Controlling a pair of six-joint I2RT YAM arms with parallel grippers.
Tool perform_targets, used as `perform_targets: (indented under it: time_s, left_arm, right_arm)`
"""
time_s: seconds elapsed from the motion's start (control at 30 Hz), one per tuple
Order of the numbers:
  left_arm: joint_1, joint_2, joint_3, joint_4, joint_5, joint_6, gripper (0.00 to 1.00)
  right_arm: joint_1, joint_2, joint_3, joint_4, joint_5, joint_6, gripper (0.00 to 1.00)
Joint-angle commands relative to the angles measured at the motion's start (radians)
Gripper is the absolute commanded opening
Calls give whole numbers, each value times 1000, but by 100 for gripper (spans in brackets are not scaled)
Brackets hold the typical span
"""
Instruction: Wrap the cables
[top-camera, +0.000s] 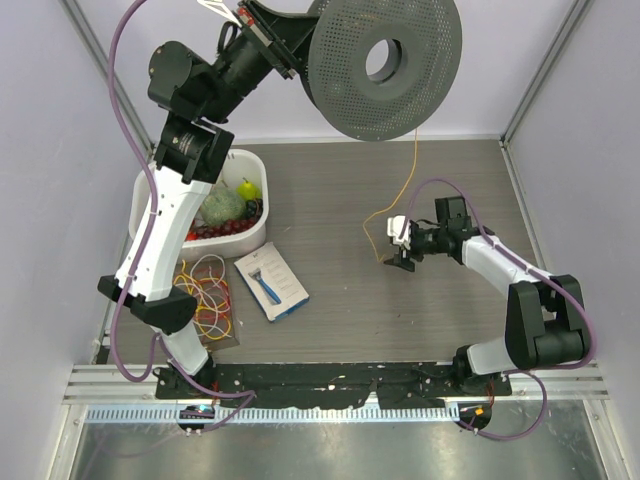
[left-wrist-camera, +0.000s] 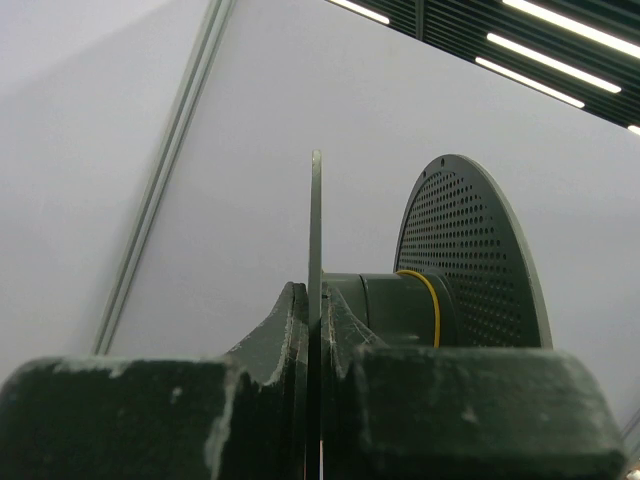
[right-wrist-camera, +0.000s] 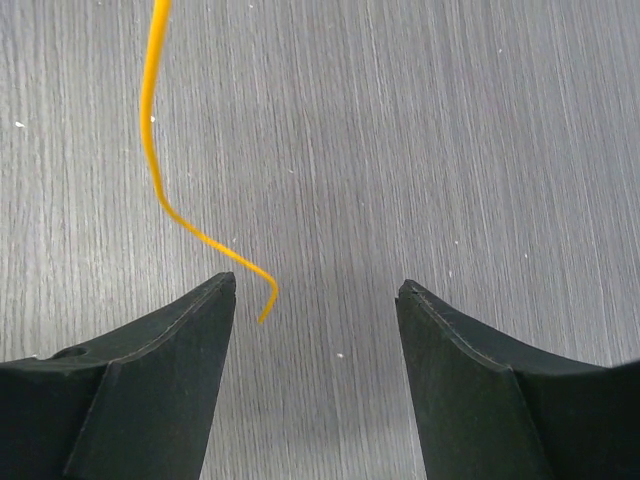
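The dark grey perforated spool (top-camera: 385, 68) is held high at the back by my left gripper (top-camera: 290, 55), which is shut on one of its flanges (left-wrist-camera: 315, 250). A turn of yellow-orange wire (left-wrist-camera: 432, 300) lies round the spool's hub. The thin wire (top-camera: 405, 185) hangs from the spool down to the table. Its free end (right-wrist-camera: 265, 310) lies between the open fingers of my right gripper (right-wrist-camera: 315, 300), close to the left finger (right-wrist-camera: 190, 330) and not gripped. My right gripper (top-camera: 400, 262) hovers low over the table at centre right.
A white tub (top-camera: 245, 235) with fruit stands at the left by the left arm. A blue and white packet (top-camera: 271, 282) lies in front of it. A tangle of red and yellow bands (top-camera: 205, 300) lies at the left near edge.
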Motion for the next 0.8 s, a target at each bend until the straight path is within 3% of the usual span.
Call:
perform_targets:
  time_s: [0.0,0.1,0.23,0.27,0.4,0.57,0.77]
  left_arm:
    - [-4,-47,18,100,-24,-17,0]
    - [-4,-47,18,100,-25,-17,0]
    - [-4,-49,12,97,-31,-9,0]
    - [-1,-47,9,96,-34,-3,0]
    - [-2,-50,-3,57,-76,50,0]
    - [1,-52,-32,-85,-282,221,0]
    - [1,-6,-75,-183,-484,403,0]
  right_arm:
    - [25,5,25,32,-22,6,69]
    - [34,4,22,16,-17,-17,60]
    - [39,-4,18,-67,-3,-113,37]
    - [39,-13,16,-86,6,-142,27]
    - [37,-63,-14,-147,32,-160,2]
    - [35,-220,-94,-234,36,-141,1]
    - [43,-468,-131,-331,43,18,1]
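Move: The loose orange cable end hangs between my right hand's open fingertips, about 2 cm to the left, 1 cm back and 1 cm below. From that hand, the grey reel it trails from is about 16 cm left, 4 cm ahead and some 60 cm up. The book with the blue fork lies roughly 35 cm left, 5 cm back and 8 cm below. From my left hand, already holding the reel, the cable end is about 25 cm right, level fore and aft, and some 60 cm down. I shut my right fingers on the orange cable near its loose end, easing back and slightly down as they close, then draw the pinched cable back towards my base, about 7 cm in all, rising at the finish. Late on, my left hand, keeping its grip on the reel's flange, swings forward some 7 cm and sinks about 5, turning roughly 20 degrees counter-clockwise. ##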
